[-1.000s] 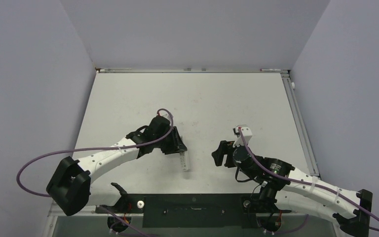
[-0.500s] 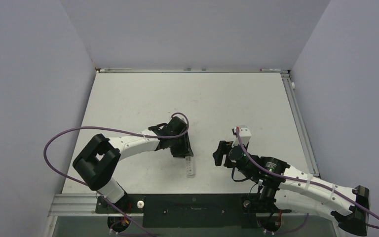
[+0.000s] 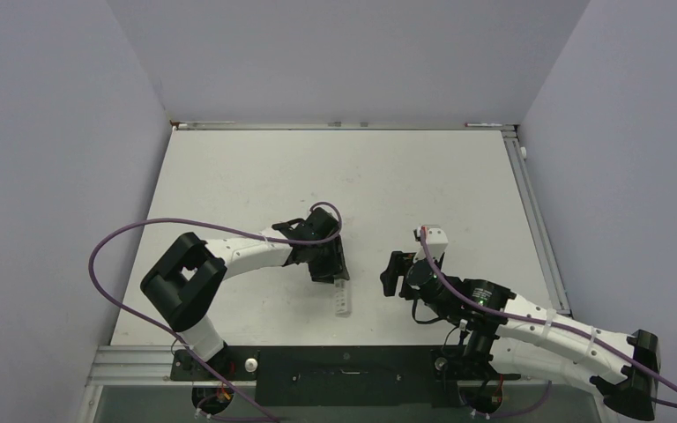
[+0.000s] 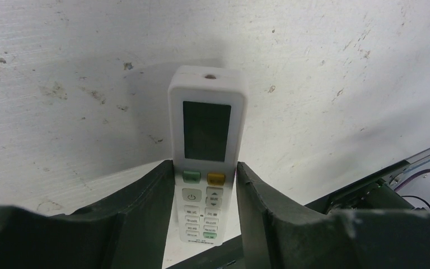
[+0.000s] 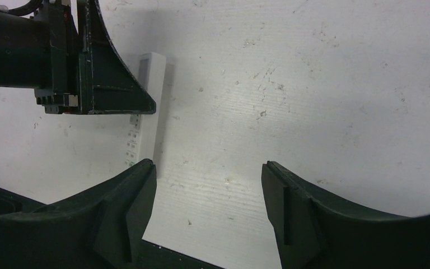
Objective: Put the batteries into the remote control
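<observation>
The white remote control lies buttons-up on the table, its dark screen and green and yellow buttons facing the left wrist camera. My left gripper is closed around its middle, with a finger against each long side. From above, the remote control points toward the near edge, just below the left gripper. My right gripper stands open over bare table to the right of the remote control, holding nothing. In the top view the right gripper faces left. The batteries are out of view.
A black rail runs along the table's near edge, close to the remote's lower end. The left arm's purple cable loops out to the left. Grey walls enclose the table on three sides.
The left arm has swung its elbow right and carried the remote a little right and toward the near edge. The right arm has barely shifted.
</observation>
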Controlling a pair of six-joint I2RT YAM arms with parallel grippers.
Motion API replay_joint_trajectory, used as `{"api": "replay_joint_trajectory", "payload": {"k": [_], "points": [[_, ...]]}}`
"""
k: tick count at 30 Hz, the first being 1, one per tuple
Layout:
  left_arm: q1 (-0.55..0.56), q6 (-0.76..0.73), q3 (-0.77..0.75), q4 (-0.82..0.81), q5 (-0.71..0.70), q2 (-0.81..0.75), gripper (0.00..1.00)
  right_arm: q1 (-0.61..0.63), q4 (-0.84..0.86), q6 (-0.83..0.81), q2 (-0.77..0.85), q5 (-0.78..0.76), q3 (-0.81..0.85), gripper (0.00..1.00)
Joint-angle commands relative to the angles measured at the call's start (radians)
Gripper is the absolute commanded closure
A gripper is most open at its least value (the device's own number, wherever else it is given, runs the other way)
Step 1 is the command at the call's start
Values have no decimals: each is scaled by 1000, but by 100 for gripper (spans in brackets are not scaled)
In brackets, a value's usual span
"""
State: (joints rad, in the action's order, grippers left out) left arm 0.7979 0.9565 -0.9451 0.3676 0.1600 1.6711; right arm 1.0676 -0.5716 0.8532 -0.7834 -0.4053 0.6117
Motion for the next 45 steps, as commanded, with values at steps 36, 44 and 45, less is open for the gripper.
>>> {"api": "replay_joint_trajectory", "payload": {"k": [36,44,45], "points": [[-43,-292,-86,306,-233,-602,4,-3,-80,-126,-4,-187,215,27],[-56,-363,-88,345,-324,-801,4,-2,-89,-167,68,-245,237,28],[-56,-376,-84,348,-332,-836,4,-1,-87,-171,81,-253,235,28]]}}
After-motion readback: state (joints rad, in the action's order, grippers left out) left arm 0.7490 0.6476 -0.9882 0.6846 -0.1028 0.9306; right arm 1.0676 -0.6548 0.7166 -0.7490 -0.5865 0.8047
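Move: The remote control is already between the left fingers, set down with its display end pointing forward. Its middle lies about 2 cm back from the left hand point, not off to either side, and about 1 cm below. From the empty right hand, the remote's middle is some 12 cm to the left, about 2 cm ahead and roughly 10 cm below. Nothing else stands near. Open the left gripper wide to let go of the remote's two long sides, then lift straight up off it and carry on up and to the left, about 19 cm up in all and 10 cm left, tipping the fingers forward some 35 degrees. Raise the open right hand too, about 8 cm and slightly forward, away from the remote. ##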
